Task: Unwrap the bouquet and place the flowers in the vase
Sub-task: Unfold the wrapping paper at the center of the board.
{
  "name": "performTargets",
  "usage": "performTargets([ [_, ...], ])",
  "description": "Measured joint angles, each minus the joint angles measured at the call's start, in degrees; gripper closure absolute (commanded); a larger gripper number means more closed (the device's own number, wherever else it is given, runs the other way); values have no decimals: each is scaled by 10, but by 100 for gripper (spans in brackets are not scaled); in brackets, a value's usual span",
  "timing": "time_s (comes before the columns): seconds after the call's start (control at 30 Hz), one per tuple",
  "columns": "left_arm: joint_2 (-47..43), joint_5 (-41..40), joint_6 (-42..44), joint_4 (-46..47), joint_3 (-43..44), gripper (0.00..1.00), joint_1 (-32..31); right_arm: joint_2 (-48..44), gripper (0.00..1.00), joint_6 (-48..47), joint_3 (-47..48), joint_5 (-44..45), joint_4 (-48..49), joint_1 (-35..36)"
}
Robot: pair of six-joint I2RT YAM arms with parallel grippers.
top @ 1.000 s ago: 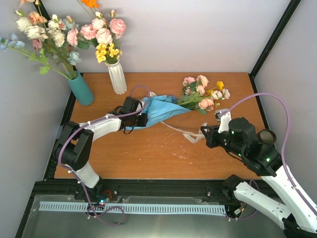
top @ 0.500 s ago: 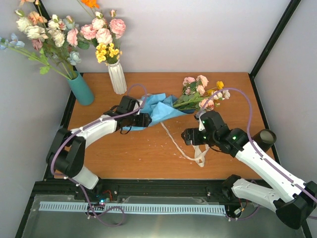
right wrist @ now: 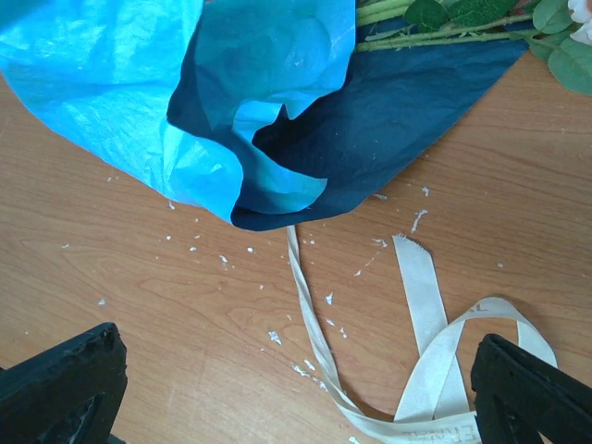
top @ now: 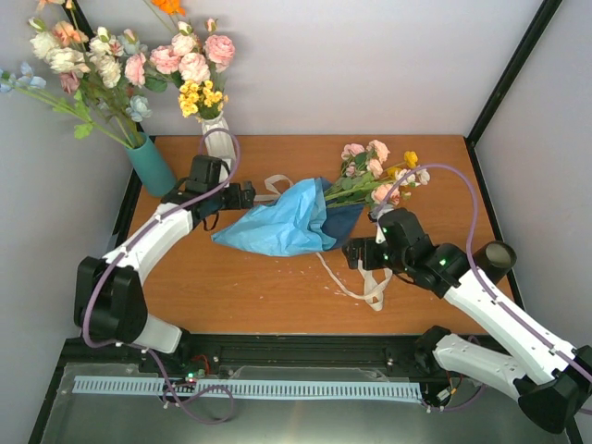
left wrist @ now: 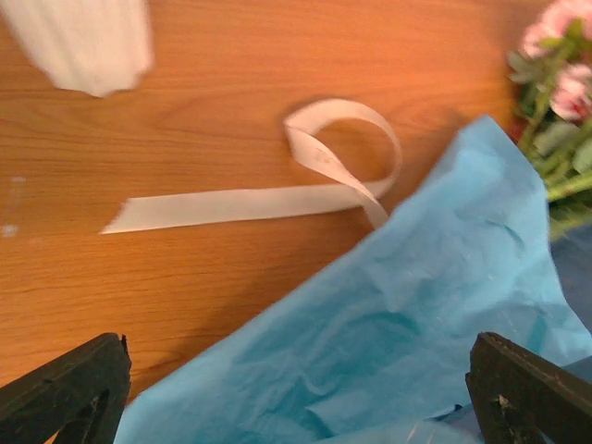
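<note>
The bouquet lies at the table's middle back. Its pink, cream and yellow flowers (top: 379, 176) rest on loosened blue paper (top: 282, 227) that spreads leftward. The left gripper (top: 244, 196) stands open just left of the paper, its fingers (left wrist: 65, 388) wide apart over the paper's edge (left wrist: 398, 342). The right gripper (top: 351, 253) is open at the paper's right corner, nothing between its fingers (right wrist: 536, 388). A beige ribbon (right wrist: 425, 370) lies loose on the wood below the dark-blue corner (right wrist: 388, 120). Another ribbon piece (left wrist: 250, 203) lies by the left gripper. The dark vase (top: 500, 253) stands at the right edge, behind the right arm.
A teal vase (top: 153, 168) with a pale bunch stands at the back left corner. Beside it is a white ribbed vase (top: 219, 143), partly behind the left wrist. White crumbs (right wrist: 277, 338) dot the wood. Black frame posts border the table.
Both grippers went from shut to open. The left one let go of the paper and drew back to the left. The right one dropped the ribbon and moved toward the paper, which has spread flatter.
</note>
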Motion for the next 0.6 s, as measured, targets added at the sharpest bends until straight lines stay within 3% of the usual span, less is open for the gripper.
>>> performTargets([
  [0.37,75,241,52,56,4,19,7,-33,0,-4,-36,0,9,0],
  [0.6,65,293,53,61,-50,22,-11,-20,0,-4,-42,-14,37,0],
])
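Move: The blue wrapping paper's middle lies about 8 cm to the left hand's right, nearly level with it front to back and some 13 cm below. The loose ribbon loop beyond the paper is 10 cm ahead and 4 cm right of that hand; the white vase stands 10 cm ahead and 11 cm left. From the right hand, the paper's middle is roughly 19 cm ahead, 13 cm left and 16 cm below. The open left hand sweeps about 8 cm right over the paper, sinking and drawing back, turning some 25 degrees clockwise. ##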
